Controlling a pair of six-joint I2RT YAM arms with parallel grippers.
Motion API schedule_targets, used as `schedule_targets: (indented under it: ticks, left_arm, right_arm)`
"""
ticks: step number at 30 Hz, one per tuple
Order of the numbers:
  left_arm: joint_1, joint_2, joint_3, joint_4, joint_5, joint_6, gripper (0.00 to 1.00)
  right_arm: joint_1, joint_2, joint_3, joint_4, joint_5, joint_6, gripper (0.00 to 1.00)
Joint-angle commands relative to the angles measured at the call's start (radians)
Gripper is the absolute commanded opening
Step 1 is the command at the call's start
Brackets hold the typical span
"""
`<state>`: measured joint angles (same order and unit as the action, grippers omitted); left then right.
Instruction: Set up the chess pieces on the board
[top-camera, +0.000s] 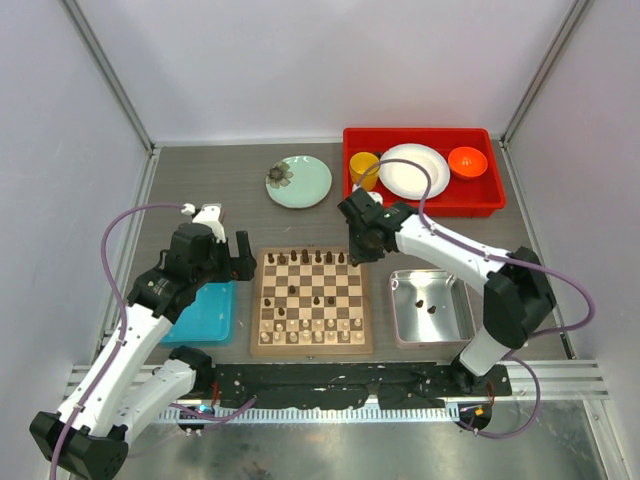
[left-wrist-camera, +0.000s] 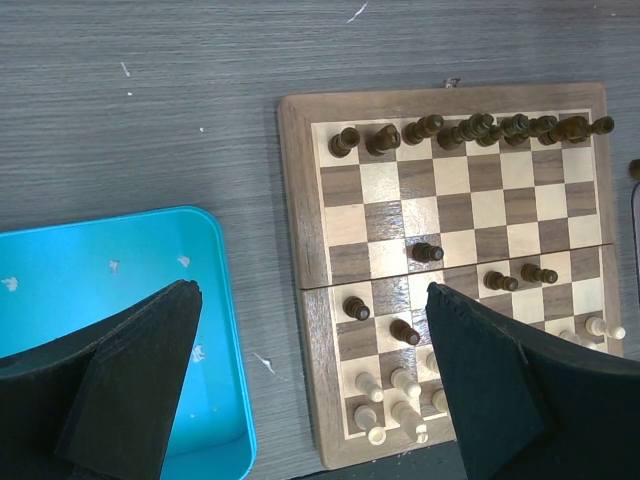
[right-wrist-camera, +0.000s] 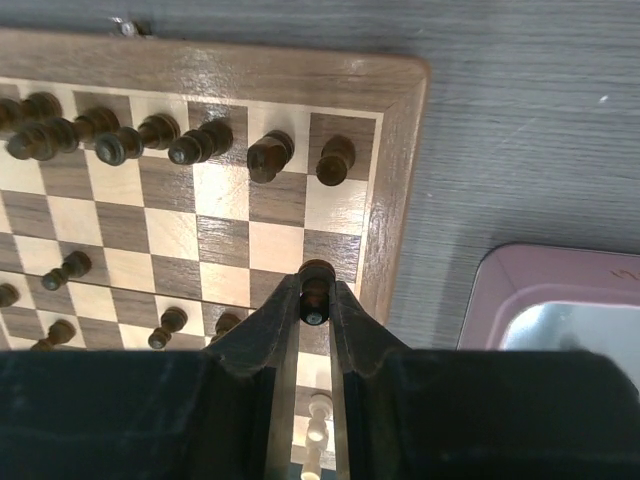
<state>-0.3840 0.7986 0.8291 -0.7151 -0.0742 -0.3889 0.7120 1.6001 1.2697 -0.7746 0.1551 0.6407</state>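
Note:
The board (top-camera: 310, 346) lies in the middle of the table. Dark chess pieces (top-camera: 305, 258) line its far row, and a few more dark ones (top-camera: 318, 300) stand mid-board. Cream pieces (top-camera: 310, 330) fill the two near rows. My right gripper (right-wrist-camera: 316, 285) is shut on a dark piece (right-wrist-camera: 317, 272), held above the board (right-wrist-camera: 395, 150) near its right edge, a few rows in from the dark back row (right-wrist-camera: 190, 145). My left gripper (left-wrist-camera: 312, 292) is open and empty, hovering over the left border of the board (left-wrist-camera: 300, 180) and the blue tray (left-wrist-camera: 110, 300).
A silver tray (top-camera: 455, 330) right of the board holds two dark pieces (top-camera: 425, 306). A blue tray (top-camera: 205, 310) lies to the board's left. At the back, a pale green plate (top-camera: 298, 182) lies beside a red bin (top-camera: 420, 131) holding a yellow cup, a white plate and an orange bowl.

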Motion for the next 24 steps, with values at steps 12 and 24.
schedule_targets:
  ticks: [12, 24]
  left_arm:
    - [0.005, -0.004, 0.001, 0.036, 0.017, 0.001, 1.0]
    - [0.004, -0.006, 0.001, 0.036, 0.017, 0.001, 1.0]
  right_arm:
    - [0.03, 0.15, 0.053, 0.054, 0.067, -0.013, 0.04]
    - [0.017, 0.187, 0.063, 0.071, 0.054, -0.018, 0.05]
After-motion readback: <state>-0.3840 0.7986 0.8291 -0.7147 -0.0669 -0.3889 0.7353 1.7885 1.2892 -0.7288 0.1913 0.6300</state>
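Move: The dark pawn in the right fingers is going to the empty square in front of the corner rook, about 8 cm below the hand, 1 ahead and 1 left. From the hand, the rook stands 4 cm ahead and 1 left, the knight 4 ahead and 4 left; the metal tray's middle lies 8 back and 18 right. From the left hand the square lies about 5 cm ahead, 27 right and 15 below. The right hand lowers the still-pinched pawn about 5.5 cm towards the square before the corner rook, fingers shut. ##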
